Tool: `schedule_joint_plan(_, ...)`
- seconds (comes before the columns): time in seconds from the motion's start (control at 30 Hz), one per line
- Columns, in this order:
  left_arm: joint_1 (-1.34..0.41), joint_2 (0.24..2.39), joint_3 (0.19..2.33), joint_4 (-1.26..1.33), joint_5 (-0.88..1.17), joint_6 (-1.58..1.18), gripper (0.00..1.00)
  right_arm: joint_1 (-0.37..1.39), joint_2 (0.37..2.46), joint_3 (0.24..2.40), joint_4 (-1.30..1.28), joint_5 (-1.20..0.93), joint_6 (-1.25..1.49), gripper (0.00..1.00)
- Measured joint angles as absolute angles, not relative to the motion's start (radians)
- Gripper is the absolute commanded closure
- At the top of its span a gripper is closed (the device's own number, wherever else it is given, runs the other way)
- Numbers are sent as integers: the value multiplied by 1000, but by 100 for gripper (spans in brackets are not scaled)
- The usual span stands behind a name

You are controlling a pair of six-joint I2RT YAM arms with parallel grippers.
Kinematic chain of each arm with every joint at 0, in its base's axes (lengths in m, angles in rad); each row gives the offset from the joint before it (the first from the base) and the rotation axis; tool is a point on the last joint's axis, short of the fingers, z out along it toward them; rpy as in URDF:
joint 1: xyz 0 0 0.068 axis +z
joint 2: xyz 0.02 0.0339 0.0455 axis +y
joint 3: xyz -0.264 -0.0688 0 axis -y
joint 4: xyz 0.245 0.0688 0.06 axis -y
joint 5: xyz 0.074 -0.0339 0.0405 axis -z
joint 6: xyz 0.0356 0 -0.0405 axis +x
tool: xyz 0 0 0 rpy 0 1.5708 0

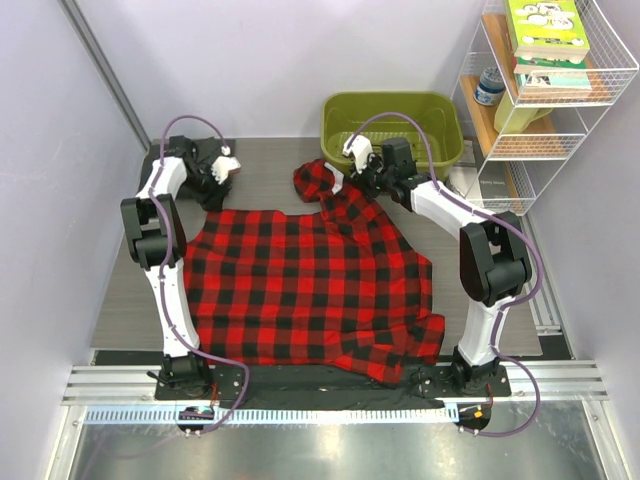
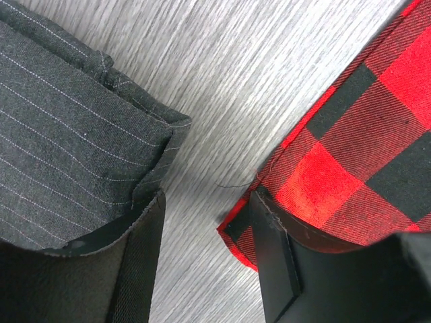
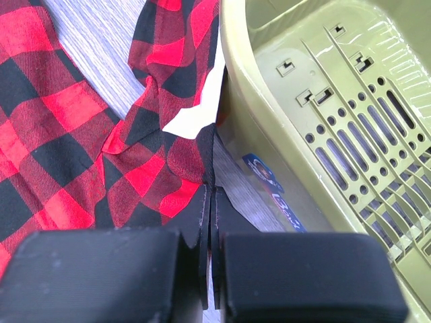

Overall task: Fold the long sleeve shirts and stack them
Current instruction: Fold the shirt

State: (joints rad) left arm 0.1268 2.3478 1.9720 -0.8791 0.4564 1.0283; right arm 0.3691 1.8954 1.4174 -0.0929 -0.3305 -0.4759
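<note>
The red-and-black plaid shirt (image 1: 300, 280) lies spread flat across the middle of the table, with its collar end bunched at the back (image 1: 322, 182). My right gripper (image 1: 348, 182) is there, shut on a thin edge of the plaid shirt (image 3: 155, 168) beside its white label (image 3: 192, 118). The dark grey pinstriped shirt (image 2: 67, 134) lies folded at the back left. My left gripper (image 2: 209, 202) stands open low over bare table between the two shirts. One of its fingers (image 2: 273, 256) is over the plaid corner (image 2: 242, 232), the other at the grey shirt's edge.
A green plastic basket (image 1: 440, 110) stands at the back right, its wall (image 3: 323, 81) right next to my right gripper. A white wire shelf (image 1: 560, 90) with books is mounted on the right. Walls close in on the left and the back.
</note>
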Motion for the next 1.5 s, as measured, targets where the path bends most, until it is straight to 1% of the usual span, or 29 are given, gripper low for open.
schedule_joint_plan(0.2,129,2349,1983,-892,457,1016,45,369,1895,1418,-93,-328,-477,99)
schedule_joint_plan(0.3,132,2355,2029,-913,464,978,44,369,1895,1423,-96,-327,-477,99)
schedule_joint_plan(0.47,136,2355,2096,-920,484,937,45,369,1895,1435,-98,-327,-476,99)
schedule_joint_plan(1.03,160,2363,2053,-1029,478,977,45,366,1895,1440,-98,-327,-477,99)
schedule_joint_plan(1.1,160,2370,2049,-1031,469,978,49,366,1895,1440,-99,-327,-479,99)
schedule_joint_plan(1.13,159,2375,2047,-1031,463,978,57,366,1895,1440,-98,-327,-479,99)
schedule_joint_plan(1.3,160,2384,2048,-1016,437,981,76,366,1897,1442,-99,-327,-486,99)
schedule_joint_plan(1.33,159,2386,2050,-1013,433,976,85,366,1900,1446,-99,-327,-488,99)
schedule_joint_plan(1.43,159,2391,2060,-1010,429,955,100,366,1919,1470,-98,-318,-491,99)
schedule_joint_plan(1.5,159,2391,2062,-1009,430,936,100,363,1940,1503,-98,-310,-490,99)
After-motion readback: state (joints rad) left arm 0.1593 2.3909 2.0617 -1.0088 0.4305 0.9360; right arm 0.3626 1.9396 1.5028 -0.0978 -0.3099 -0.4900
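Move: The shirt's far left corner lies right by the left hand's fingers, about 2 cm back and 1 cm left of the hand point, some 1 cm below. The dark folded garment's middle is around 9 cm ahead and 6 cm left of this hand; the shirt's bunched sleeve lies roughly 25 cm to its right and 7 cm ahead. From the raised right hand, the corner is some 36 cm left, 3 cm back and 12 cm below. The shirt's far left corner is what the left hand regrips: open fingers hop about 3 cm up and slightly forward, then come back and down, tilting and drifting left to end 2 cm back and 2 cm left of the start, and shut to pinch it. The right hand keeps its pinch on the raised shirt edge by the basket and eases about 2 cm forward and 1 cm up. ##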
